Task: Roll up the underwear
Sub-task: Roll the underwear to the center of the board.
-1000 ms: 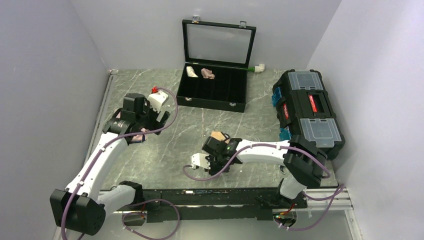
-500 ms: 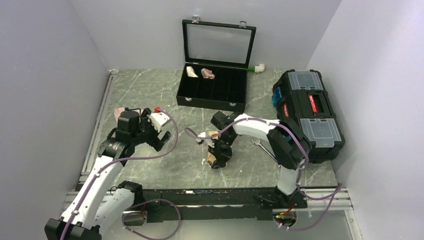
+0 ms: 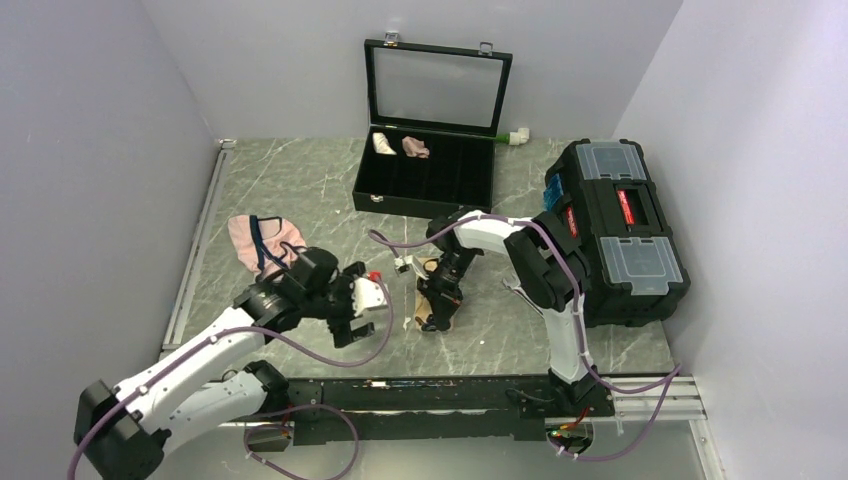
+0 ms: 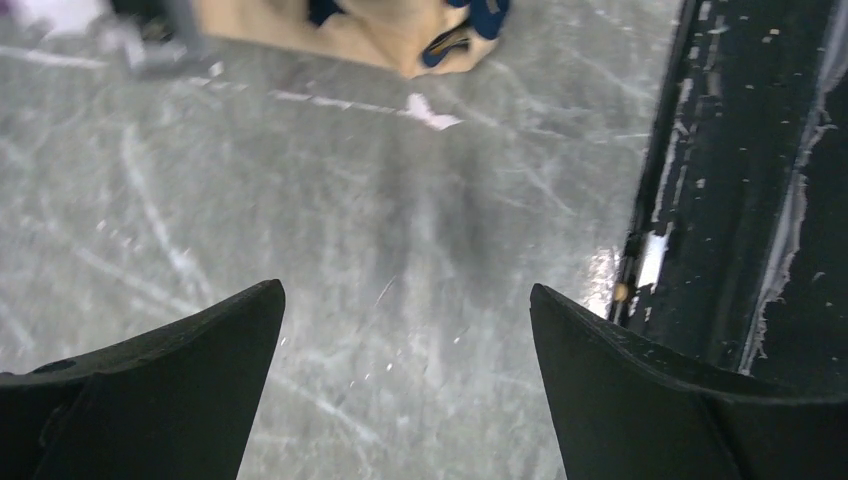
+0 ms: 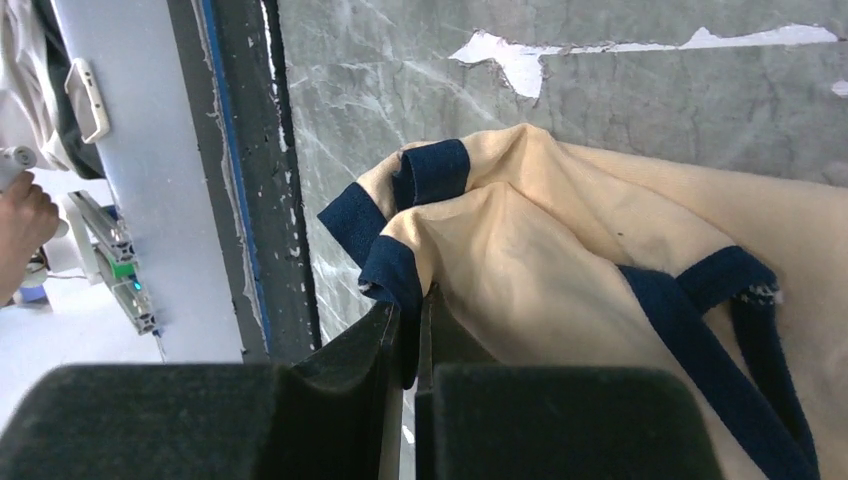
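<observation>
The underwear (image 5: pixel 560 260) is tan with navy edging and lies bunched on the marble table just right of centre (image 3: pixel 428 292). My right gripper (image 5: pixel 412 325) is shut on a navy-edged fold at its corner, pointing at the table's front edge (image 3: pixel 434 318). My left gripper (image 4: pixel 405 300) is open over bare marble, with nothing between its fingers. It sits a short way left of the underwear (image 3: pixel 362 305). The underwear's near end (image 4: pixel 370 35) shows at the top of the left wrist view.
A pink underwear (image 3: pixel 262 240) lies at the left. An open black compartment case (image 3: pixel 420 207) at the back holds a cream roll (image 3: pixel 382 143) and a pink roll (image 3: pixel 415 147). A black toolbox (image 3: pixel 615 225) stands on the right. The black front rail (image 4: pixel 740 200) runs by my left gripper.
My left arm swung from the back left to the front centre, uncovering the pink underwear. My right gripper turned nearly in place, staying shut on the tan underwear.
</observation>
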Motion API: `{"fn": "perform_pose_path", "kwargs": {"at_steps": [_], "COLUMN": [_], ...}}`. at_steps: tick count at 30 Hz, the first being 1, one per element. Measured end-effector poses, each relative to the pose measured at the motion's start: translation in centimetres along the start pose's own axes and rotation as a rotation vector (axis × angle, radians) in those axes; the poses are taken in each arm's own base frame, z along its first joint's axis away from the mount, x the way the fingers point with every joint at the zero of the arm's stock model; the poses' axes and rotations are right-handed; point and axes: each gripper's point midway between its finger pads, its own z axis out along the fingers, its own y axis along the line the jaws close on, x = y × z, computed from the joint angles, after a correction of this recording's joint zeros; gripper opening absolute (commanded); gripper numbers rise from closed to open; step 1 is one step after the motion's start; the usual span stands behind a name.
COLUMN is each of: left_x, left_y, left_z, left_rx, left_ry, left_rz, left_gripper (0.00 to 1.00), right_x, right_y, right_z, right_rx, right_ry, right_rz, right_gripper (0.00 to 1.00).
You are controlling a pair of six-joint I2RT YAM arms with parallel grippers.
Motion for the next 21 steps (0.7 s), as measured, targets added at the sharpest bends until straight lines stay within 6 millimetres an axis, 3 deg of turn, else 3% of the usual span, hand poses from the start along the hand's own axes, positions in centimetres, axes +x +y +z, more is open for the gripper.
{"fn": "perform_pose_path", "kwargs": {"at_steps": [10,16,21], "left_x": [-0.7,-1.3,-3.0], "left_y": [-4.5,-4.7,-4.1], "left_z": [6.9,10.5,11.8], "left_rx": [0.222,0.257,0.237], "left_ry": [0.055,0.059,0.011], "left_rz": [0.130,0.137,0.127], "left_gripper": [0.99,0.99,0.93], "right_x": [0.1,0.2,0.2], "right_y": [0.0,-0.1,-0.1], "right_z": [0.2,0.3,0.2], "right_rx": [-0.026,-0.032,-0.032], "right_ry": [0.012,0.018,0.016], "right_rz": [0.024,0.033,0.035], "right_gripper": [0.00,0.00,0.00]}}
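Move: Some 14 cm to the left hand's right lies the middle of the tan underwear, about 4 cm farther out and 11 cm below it; a white scuff mark on the table is nearer, about 9 cm right, level with it and 12 cm down. The right hand already pinches the near end of the underwear, whose middle lies about 5 cm ahead of that hand, 1 cm to its right and 1 cm below. Swinging to the right by about 11 cm and sinking some 6 cm, the open left hand passes over the scuff mark to come close beside the right gripper, above the underwear's near end, dipping back 2 cm before easing forward again; it turns about 15 degrees clockwise, fingers wide. The right hand stays low and keeps its pinch on the navy-banded end. ##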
